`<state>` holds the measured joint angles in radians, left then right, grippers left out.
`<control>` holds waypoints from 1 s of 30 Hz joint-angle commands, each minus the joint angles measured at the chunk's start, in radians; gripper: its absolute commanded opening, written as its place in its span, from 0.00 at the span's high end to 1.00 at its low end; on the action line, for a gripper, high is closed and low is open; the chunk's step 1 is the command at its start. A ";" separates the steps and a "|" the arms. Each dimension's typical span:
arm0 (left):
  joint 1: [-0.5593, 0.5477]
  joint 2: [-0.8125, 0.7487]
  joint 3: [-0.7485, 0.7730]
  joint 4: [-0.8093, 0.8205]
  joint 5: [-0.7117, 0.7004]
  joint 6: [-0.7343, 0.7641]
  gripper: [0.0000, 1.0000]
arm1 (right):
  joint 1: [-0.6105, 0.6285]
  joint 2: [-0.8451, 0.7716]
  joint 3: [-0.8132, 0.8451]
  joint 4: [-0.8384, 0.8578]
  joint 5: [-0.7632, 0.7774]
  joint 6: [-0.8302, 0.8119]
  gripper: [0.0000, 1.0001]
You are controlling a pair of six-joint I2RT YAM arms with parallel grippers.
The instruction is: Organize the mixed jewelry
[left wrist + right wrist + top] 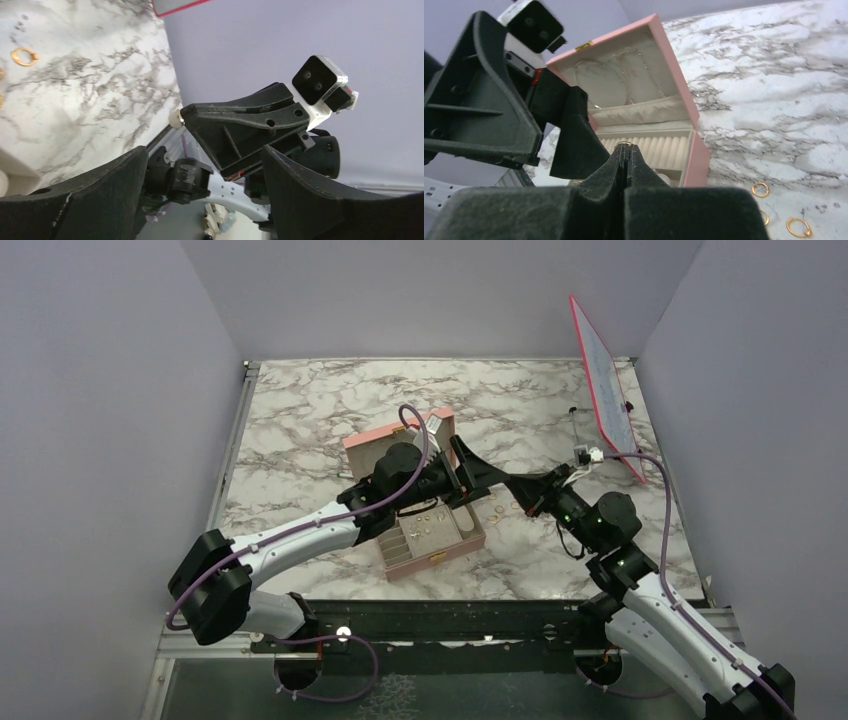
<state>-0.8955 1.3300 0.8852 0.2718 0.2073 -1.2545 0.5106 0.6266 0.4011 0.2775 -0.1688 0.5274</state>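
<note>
My right gripper (625, 150) is shut on a tiny gold ring (623, 144), which peeks out at its tips. It hangs high up, well away from the ring rolls of the open pink box (698, 150). In the top view this gripper (520, 488) is right of the box (432, 558). My left gripper (488, 478) reaches over the box towards it, tips almost meeting. In the left wrist view its fingers (80, 200) stand wide apart with nothing between them, and the right gripper (240, 130) lies beyond. Loose gold rings (760, 189) lie on the marble right of the box, and one ring (24, 56) shows in the left wrist view.
The box lid (400, 435) stands open towards the back. Small jewelry pieces lie in the tray compartments (432, 528). A red-framed board (605, 385) leans on the right wall at the back. Grey walls close the table in on three sides.
</note>
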 commanded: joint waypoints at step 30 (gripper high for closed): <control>0.056 0.065 -0.050 0.320 0.175 -0.232 0.74 | 0.002 -0.064 -0.055 0.225 -0.106 0.015 0.99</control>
<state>-0.8452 1.3788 0.8494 0.5282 0.3519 -1.4635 0.5106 0.5648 0.3573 0.4496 -0.2565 0.5343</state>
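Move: The left hand, fingers open, goes for the ring held in the right fingertips, about 2 cm ahead of its hand point, 2 cm to its right and roughly level. For the right hand, which brings the ring, the left hand's finger gap lies about 2 cm back and 2 cm to its left, level. From the left hand, the box tray lies some 10 cm left, straight below otherwise, 20 cm down, and the loose rings 6 cm ahead, 4 cm right, 22 cm down. The right hand keeps its shut fingers on the ring and lifts it about 3.5 cm, drawing back some 2 cm towards the gap between the left fingers and tipping its fingertips up by about 10 degrees before it all but stops and holds there. The left hand rises about 3 cm alongside, tilting its right-pointing fingers up to near level, and closes them from wide open to about a quarter open around the ring at the right fingertips, without a clear pinch yet. ##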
